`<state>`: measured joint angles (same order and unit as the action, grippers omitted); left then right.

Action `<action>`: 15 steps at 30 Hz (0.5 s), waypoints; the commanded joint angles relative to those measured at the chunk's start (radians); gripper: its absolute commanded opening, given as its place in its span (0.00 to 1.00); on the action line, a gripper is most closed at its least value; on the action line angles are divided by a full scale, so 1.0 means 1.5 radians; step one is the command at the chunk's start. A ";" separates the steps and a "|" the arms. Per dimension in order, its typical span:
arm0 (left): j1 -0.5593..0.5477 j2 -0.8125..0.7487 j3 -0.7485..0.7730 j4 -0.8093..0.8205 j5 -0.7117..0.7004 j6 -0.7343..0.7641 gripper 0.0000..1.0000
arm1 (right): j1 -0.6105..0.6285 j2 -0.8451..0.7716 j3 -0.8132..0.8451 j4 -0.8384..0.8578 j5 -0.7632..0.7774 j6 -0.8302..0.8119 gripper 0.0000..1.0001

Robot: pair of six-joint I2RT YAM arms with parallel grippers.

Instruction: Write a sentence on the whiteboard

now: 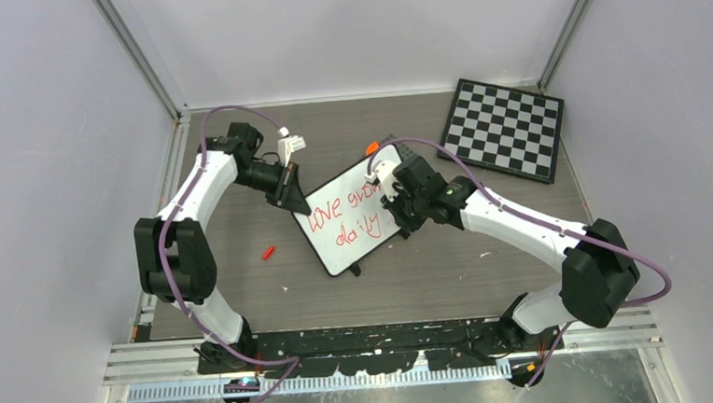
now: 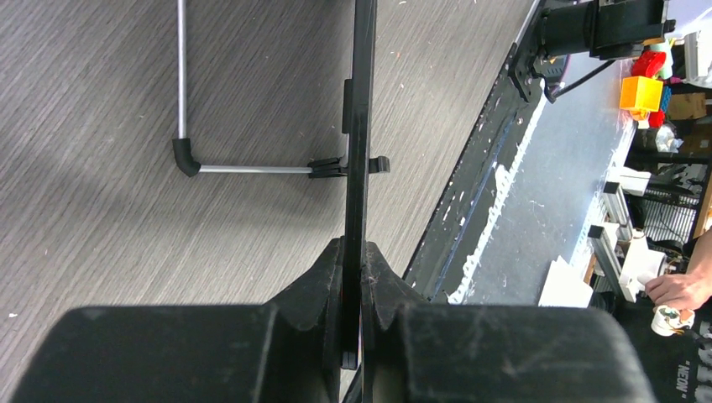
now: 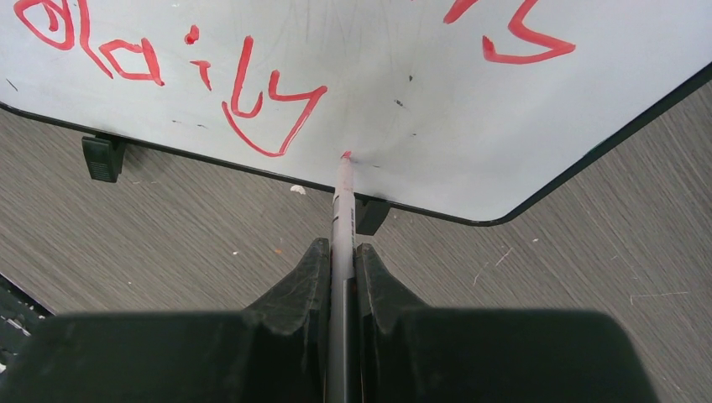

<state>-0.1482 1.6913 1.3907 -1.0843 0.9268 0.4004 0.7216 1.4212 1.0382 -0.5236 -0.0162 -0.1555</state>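
Observation:
The whiteboard (image 1: 349,219) lies tilted at mid table, with the red sentence (image 1: 349,222) in two lines reading roughly "love grows daily". My left gripper (image 1: 294,198) is shut on the board's left edge; in the left wrist view the black rim (image 2: 359,159) runs edge-on between the jaws. My right gripper (image 1: 398,208) is shut on a grey marker (image 3: 342,210). Its red tip (image 3: 346,156) touches the white surface (image 3: 437,109) just right of the word "daily" (image 3: 210,80), near the board's lower edge.
A black-and-white chessboard (image 1: 505,129) lies at the back right. A small red marker cap (image 1: 268,253) lies on the table left of the board. A metal stand leg (image 2: 189,126) shows behind the board in the left wrist view. Walls close in on both sides.

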 commanded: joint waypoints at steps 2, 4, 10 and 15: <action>-0.005 -0.010 -0.013 0.026 -0.065 -0.005 0.03 | -0.001 0.004 -0.005 0.041 0.006 -0.004 0.00; -0.005 -0.013 -0.011 0.026 -0.066 -0.008 0.10 | 0.000 -0.003 0.001 0.031 -0.002 -0.004 0.00; -0.003 -0.042 0.022 0.010 -0.065 -0.024 0.49 | -0.002 -0.057 0.041 -0.031 -0.090 0.010 0.00; 0.052 -0.110 0.070 -0.028 -0.038 -0.027 0.71 | -0.045 -0.101 0.058 -0.078 -0.193 0.039 0.00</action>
<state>-0.1368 1.6634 1.4094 -1.0866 0.8455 0.3653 0.7040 1.3594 1.0634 -0.6067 -0.1608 -0.1413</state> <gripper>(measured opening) 0.657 0.175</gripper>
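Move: My right hand holds the marker with its tip on the full stop, about 3 cm ahead, 3 cm left and 6 cm below it. "daily" is roughly 6 cm left of that dot; "giving" is some 6 cm farther out and 4 cm left of it. My left hand pinches the whiteboard's left corner right at its pads; "love" lies about 4 cm to its right and 1 cm back, the red cap some 7 cm back, 9 cm left and 14 cm below. I pull my right hand back and up off the finished full stop, about 3 cm in all, keeping the marker gripped and tilting it slightly. Meanwhile my left hand lets go of the whiteboard's corner: its fingers spread from nearly shut to well open while it eases a centimetre or so to the left and slightly forward. ##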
